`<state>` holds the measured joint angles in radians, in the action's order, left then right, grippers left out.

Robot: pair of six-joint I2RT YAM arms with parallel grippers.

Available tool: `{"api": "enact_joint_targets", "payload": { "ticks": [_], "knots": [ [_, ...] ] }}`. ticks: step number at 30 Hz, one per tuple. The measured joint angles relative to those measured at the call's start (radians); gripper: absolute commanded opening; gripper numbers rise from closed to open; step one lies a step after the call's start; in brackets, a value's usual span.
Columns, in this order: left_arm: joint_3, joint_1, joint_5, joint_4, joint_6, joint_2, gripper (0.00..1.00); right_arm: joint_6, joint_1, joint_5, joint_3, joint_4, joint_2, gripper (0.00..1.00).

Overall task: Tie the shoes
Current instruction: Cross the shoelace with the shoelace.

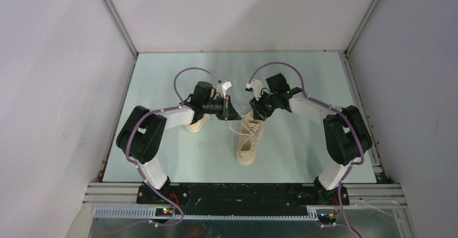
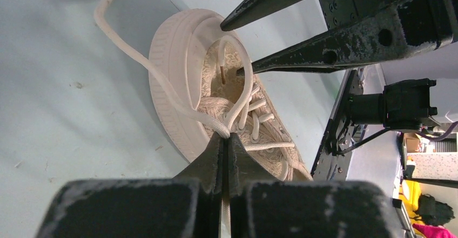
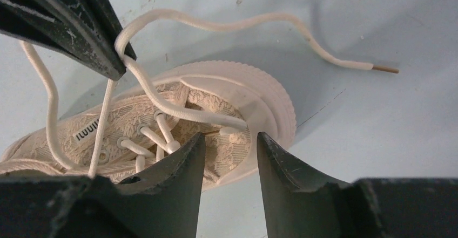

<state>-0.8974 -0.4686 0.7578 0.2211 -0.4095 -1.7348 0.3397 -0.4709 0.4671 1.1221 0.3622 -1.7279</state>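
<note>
One cream shoe (image 1: 247,141) lies in the middle of the table, toe towards the back. A second shoe (image 1: 197,123) is mostly hidden under the left arm. My left gripper (image 2: 227,138) is shut on an off-white lace (image 2: 135,54) just above the eyelets of the middle shoe (image 2: 173,70); the lace loops up and trails away over the table. My right gripper (image 3: 229,138) hovers open over the toe end of that shoe (image 3: 264,103), with nothing between its fingers. A lace strand (image 3: 216,26) runs from the left gripper's fingers (image 3: 81,27) to a free tip on the table.
Both arms meet over the middle shoe, and their fingertips are close together (image 1: 243,111). Grey walls with metal corner posts (image 1: 116,22) enclose the pale table (image 1: 302,81) on three sides. The arm bases stand on a rail (image 1: 243,192) at the near edge.
</note>
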Motion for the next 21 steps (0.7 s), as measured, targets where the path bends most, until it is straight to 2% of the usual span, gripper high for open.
{"api": "enact_joint_targets", "payload": {
  "ticks": [4, 6, 10, 12, 16, 21],
  "knots": [
    [0.0, 0.0, 0.0, 0.0, 0.0, 0.0, 0.0, -0.003, -0.012, -0.028, 0.007, -0.018, -0.006, 0.4],
    [0.0, 0.0, 0.0, 0.0, 0.0, 0.0, 0.0, -0.002, -0.018, -0.041, 0.007, -0.026, -0.006, 0.35],
    [0.0, 0.0, 0.0, 0.0, 0.0, 0.0, 0.0, 0.007, -0.035, -0.066, 0.01, -0.039, -0.008, 0.15],
    [0.0, 0.0, 0.0, 0.0, 0.0, 0.0, 0.0, 0.012, -0.045, -0.075, 0.01, -0.043, -0.01, 0.1],
    [0.0, 0.0, 0.0, 0.0, 0.0, 0.001, 0.0, 0.013, -0.056, -0.082, 0.01, -0.045, -0.011, 0.04],
    [0.0, 0.0, -0.004, 0.0, 0.001, 0.002, 0.0, 0.018, -0.055, -0.091, 0.01, -0.039, 0.02, 0.01]
  ]
}}
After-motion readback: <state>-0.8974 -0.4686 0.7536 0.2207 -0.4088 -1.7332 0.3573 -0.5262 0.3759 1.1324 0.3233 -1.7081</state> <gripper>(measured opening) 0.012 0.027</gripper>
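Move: The free lace end hangs almost between the right hand's open fingers, roughly 1 cm ahead and 1 cm left of the grip point, level with it. The left fingertips, shut on the laces, are about 6 cm to the right hand's left, 2 cm back and 2 cm higher. The shoe's middle lies some 8 cm back, 3 cm left and 5 cm below. From the left hand, that lace end is 5 cm right, 3 cm ahead and 2 cm lower. The right fingers shut from half open on the free lace end, pinching it over the toe of the shoe, as the hand eases about 1.5 cm left and forward towards the left fingertips, tilting its fingers up some 5 degrees. Right at the end it starts up by 1 cm. The left hand stays put, keeping its closed grip on the laces. ##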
